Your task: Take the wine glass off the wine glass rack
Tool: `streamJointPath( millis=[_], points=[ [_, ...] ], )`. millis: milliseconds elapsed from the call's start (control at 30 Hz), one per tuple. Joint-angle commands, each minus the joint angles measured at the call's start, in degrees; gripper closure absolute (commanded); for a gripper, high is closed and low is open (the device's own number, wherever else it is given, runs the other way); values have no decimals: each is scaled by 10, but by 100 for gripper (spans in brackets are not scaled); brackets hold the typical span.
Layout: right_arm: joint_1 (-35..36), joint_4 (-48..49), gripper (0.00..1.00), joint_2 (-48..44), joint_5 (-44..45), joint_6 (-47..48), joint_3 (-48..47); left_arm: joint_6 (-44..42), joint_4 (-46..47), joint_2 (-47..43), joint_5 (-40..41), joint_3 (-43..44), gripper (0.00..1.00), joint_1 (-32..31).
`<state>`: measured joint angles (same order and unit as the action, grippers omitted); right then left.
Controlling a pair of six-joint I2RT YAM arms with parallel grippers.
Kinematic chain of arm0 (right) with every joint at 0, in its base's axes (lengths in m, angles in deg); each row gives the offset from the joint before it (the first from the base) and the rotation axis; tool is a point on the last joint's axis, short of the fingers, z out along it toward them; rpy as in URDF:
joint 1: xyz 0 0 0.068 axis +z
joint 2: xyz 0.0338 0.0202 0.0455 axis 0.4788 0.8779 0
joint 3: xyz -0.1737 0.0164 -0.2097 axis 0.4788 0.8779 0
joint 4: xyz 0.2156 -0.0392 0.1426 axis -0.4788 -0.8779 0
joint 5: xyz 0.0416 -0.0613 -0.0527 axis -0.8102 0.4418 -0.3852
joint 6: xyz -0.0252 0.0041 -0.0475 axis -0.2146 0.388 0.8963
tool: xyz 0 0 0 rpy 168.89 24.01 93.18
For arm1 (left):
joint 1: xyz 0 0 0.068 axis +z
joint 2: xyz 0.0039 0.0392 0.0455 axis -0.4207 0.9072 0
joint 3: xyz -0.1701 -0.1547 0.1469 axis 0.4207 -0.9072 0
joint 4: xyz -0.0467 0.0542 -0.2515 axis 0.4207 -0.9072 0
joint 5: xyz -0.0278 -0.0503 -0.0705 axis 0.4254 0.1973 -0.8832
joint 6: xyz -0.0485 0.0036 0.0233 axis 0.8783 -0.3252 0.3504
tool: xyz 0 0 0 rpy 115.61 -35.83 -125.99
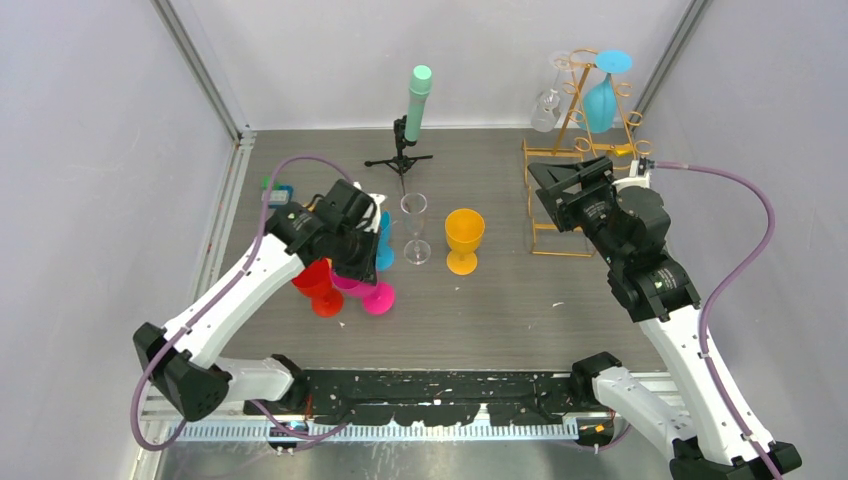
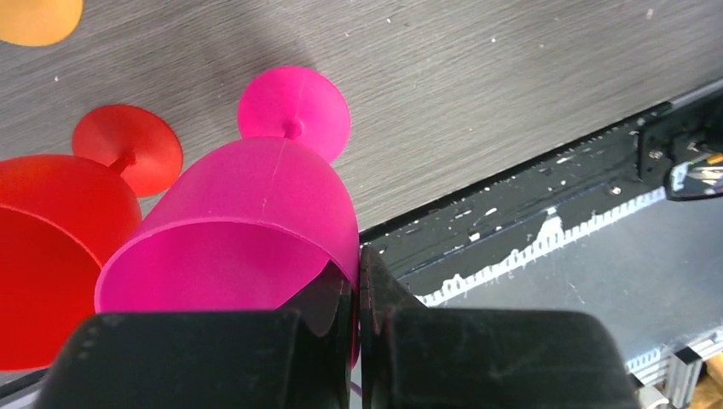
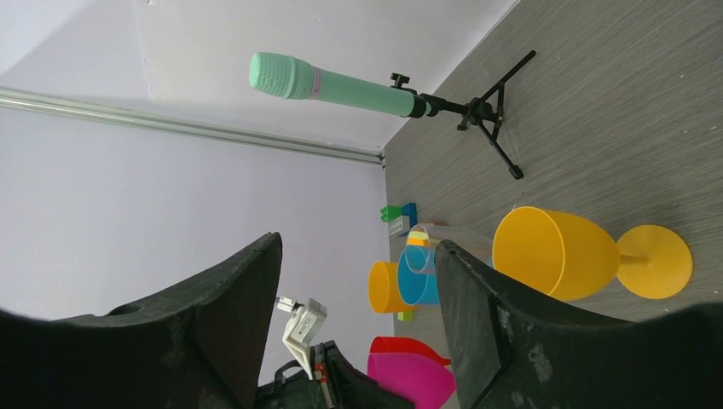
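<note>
The gold wire wine glass rack (image 1: 577, 150) stands at the back right. A clear wine glass (image 1: 547, 106) and a blue wine glass (image 1: 601, 98) hang upside down on it. My right gripper (image 1: 568, 180) is open and empty just in front of the rack; the right wrist view shows its open jaws (image 3: 358, 247) facing left, away from the rack. My left gripper (image 1: 355, 262) is shut on the rim of a pink wine glass (image 2: 256, 204), whose foot is down at the table by a red glass (image 2: 60, 247). The left gripper (image 2: 358, 264) pinches the rim's right side.
A clear glass (image 1: 415, 230) and a yellow glass (image 1: 464, 238) stand mid-table. A blue cup (image 1: 385, 250) is behind the left gripper. A black tripod with a mint-green cylinder (image 1: 412, 110) stands at the back. The red glass (image 1: 320, 285) touches the pink one (image 1: 372, 294).
</note>
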<state>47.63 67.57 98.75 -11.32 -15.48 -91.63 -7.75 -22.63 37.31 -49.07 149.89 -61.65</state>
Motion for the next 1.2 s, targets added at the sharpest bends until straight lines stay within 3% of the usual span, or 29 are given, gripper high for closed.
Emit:
streamJointPath(
  millis=[0, 267, 367, 567, 833, 1000, 1167],
  points=[
    [2, 9, 29, -4, 16, 15, -20, 17, 22, 28, 58, 3, 100, -32],
    [2, 8, 29, -7, 18, 15, -16, 35, 62, 74, 95, -12, 100, -70],
    [2, 0, 29, -8, 18, 15, -18, 30, 58, 88, 122, -10, 89, -79],
    [2, -20, 29, -20, 27, 16, -25, 17, 38, 114, 159, -13, 82, -86],
    [2, -117, 28, -8, 18, 69, -85, 7, 20, 83, 203, 15, 51, -86],
    [2, -161, 28, 16, -3, 119, -148, 5, 42, 24, 160, 47, 32, -86],
    [2, -196, 29, 55, 33, 176, -229, 7, 75, -41, 129, 60, 14, -86]
  ],
)
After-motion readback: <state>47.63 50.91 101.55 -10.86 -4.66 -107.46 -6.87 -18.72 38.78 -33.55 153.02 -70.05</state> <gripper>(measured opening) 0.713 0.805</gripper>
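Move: The left hand pinches the rim of the tilted magenta glass; its standing spot on the table is about 20 cm below, 1 cm ahead and 3 cm left of that hand. The red glass stands some 9 cm left of that spot, the blue glass 11 cm farther out and 3 cm to its right, the clear glass 13 cm farther out and 10 cm to its right. From the right hand the spot is roughly 37 cm left, 9 cm back and 36 cm below. Down about 6 cm and slightly forward goes the left hand, rolling the held magenta glass nearly 20 degrees so its foot swings left under the bowl, to the table beside the red glass. The fingers spread wide, starting on the way down, let go of the rim, and the hand rises clear as that roll partly unwinds. The empty, open right hand later eases up and back a little. ##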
